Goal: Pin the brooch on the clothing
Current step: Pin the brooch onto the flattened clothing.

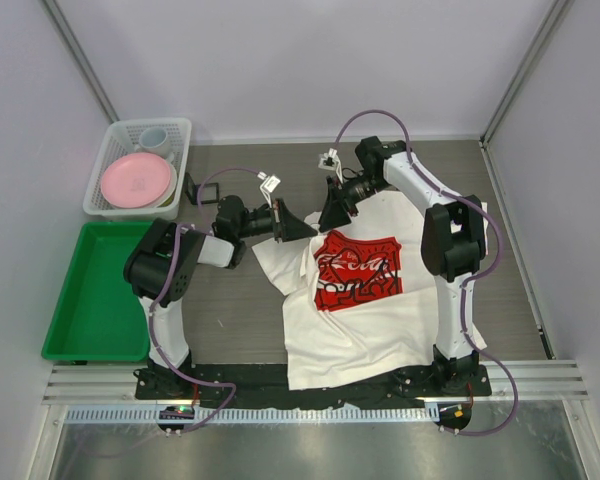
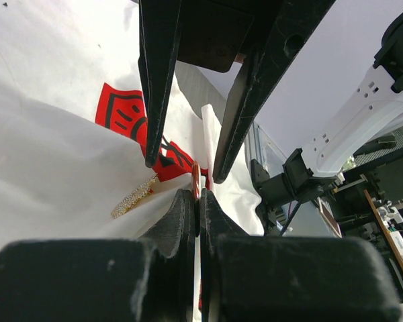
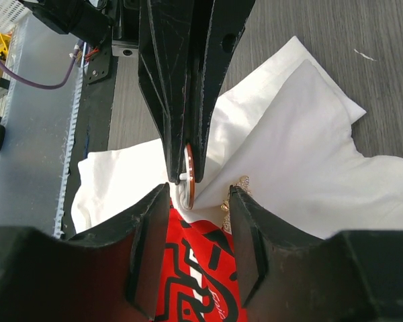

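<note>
The clothing (image 1: pixel 350 335) is a white T-shirt with a red chest print (image 1: pixel 358 268), spread on the grey table. My left gripper (image 1: pixel 308 230) is shut on a raised fold of it near the print's upper left; a thin red edge shows between its tips (image 2: pixel 198 193). The brooch (image 2: pixel 133 196), small, gold and glittery, lies on the white cloth beside that fold. My right gripper (image 3: pixel 200 194) stands open over the fold, facing the left one. One of its fingertips (image 3: pixel 236 196) is right next to the brooch (image 3: pixel 240 184). The thin red edge is between its open pads.
A green tray (image 1: pixel 80 300) sits at the left. Behind it a white basket (image 1: pixel 185 150) holds a pink plate (image 1: pixel 135 180) and a cup (image 1: pixel 154 137). A small black frame (image 1: pixel 206 190) stands near the left wrist. The arm bases and a rail line the near edge.
</note>
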Motion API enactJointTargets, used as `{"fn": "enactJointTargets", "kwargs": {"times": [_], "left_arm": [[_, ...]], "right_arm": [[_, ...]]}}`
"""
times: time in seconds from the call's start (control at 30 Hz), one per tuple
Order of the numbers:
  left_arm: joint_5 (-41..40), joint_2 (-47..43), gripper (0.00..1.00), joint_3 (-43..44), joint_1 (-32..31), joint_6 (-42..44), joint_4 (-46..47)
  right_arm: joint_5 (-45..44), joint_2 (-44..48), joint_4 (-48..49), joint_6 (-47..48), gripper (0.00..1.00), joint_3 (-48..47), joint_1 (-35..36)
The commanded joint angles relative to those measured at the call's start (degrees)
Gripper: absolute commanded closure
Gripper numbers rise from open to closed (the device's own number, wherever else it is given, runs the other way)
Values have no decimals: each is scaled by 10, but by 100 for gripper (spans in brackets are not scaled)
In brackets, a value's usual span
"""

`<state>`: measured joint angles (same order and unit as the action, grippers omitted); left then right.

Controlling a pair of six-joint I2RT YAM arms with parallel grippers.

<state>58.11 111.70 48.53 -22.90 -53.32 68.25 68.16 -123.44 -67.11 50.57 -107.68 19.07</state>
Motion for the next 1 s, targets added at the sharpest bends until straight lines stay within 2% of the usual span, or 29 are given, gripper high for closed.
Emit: {"fn": "enactJointTargets", "kwargs": {"times": [0.0,0.1,0.17,0.2,0.23,0.33,0.5,0.6,0.63,0.73,0.87,0.97], "left_arm": [[0,-17,100,10,-3,13,22],[1,-18,100,10,-3,13,22],[1,-19,100,10,-3,13,22],[1,-20,100,9,-4,13,23],[0,-20,100,9,-3,13,23],[0,-20,100,9,-5,14,23],[-1,-21,100,9,-6,16,23],[-1,-22,100,9,-5,17,23],[-1,-22,99,9,-6,16,23],[-4,-27,82,2,-4,20,17],[-7,-36,66,-12,8,31,5],[-5,-40,59,-19,14,40,-1]], "right_arm": [[13,2,-6,12,54,-17,4],[8,2,-5,16,47,-16,4],[6,3,-3,18,48,-14,4],[7,3,-3,18,51,-14,4],[7,3,-5,17,59,-15,4],[13,2,-4,18,69,-13,5],[9,2,-4,16,77,-11,8],[7,0,-4,12,91,-14,8],[8,0,-4,8,99,-15,8],[7,0,-4,1,99,-17,8],[7,2,-4,-3,99,-16,8],[7,1,-4,-6,99,-16,6]]}}
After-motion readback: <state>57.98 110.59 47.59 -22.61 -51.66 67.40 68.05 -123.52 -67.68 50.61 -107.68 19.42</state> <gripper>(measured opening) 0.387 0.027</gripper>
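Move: The ring brooch is upright in the left gripper's shut tips, its middle about 1 cm to their right. It stands between the right gripper's half-open fingers, about 1 cm left of that hand. The gold flower brooch on the shirt lies roughly 3 cm ahead of both hands, level sideways and some 3 cm below. From the left hand, the red print's middle is about 9 cm right, 9 cm back and roughly 10 cm down. Hold both wrists almost in place and close the right gripper from half open until its tips pinch the ring brooch by its rim, while the left keeps its grip. Only once the right is shut, spread the left fingers to nearly half open so they come free of the ring, and start easing the left hand away by about half a centimetre, to its left. ##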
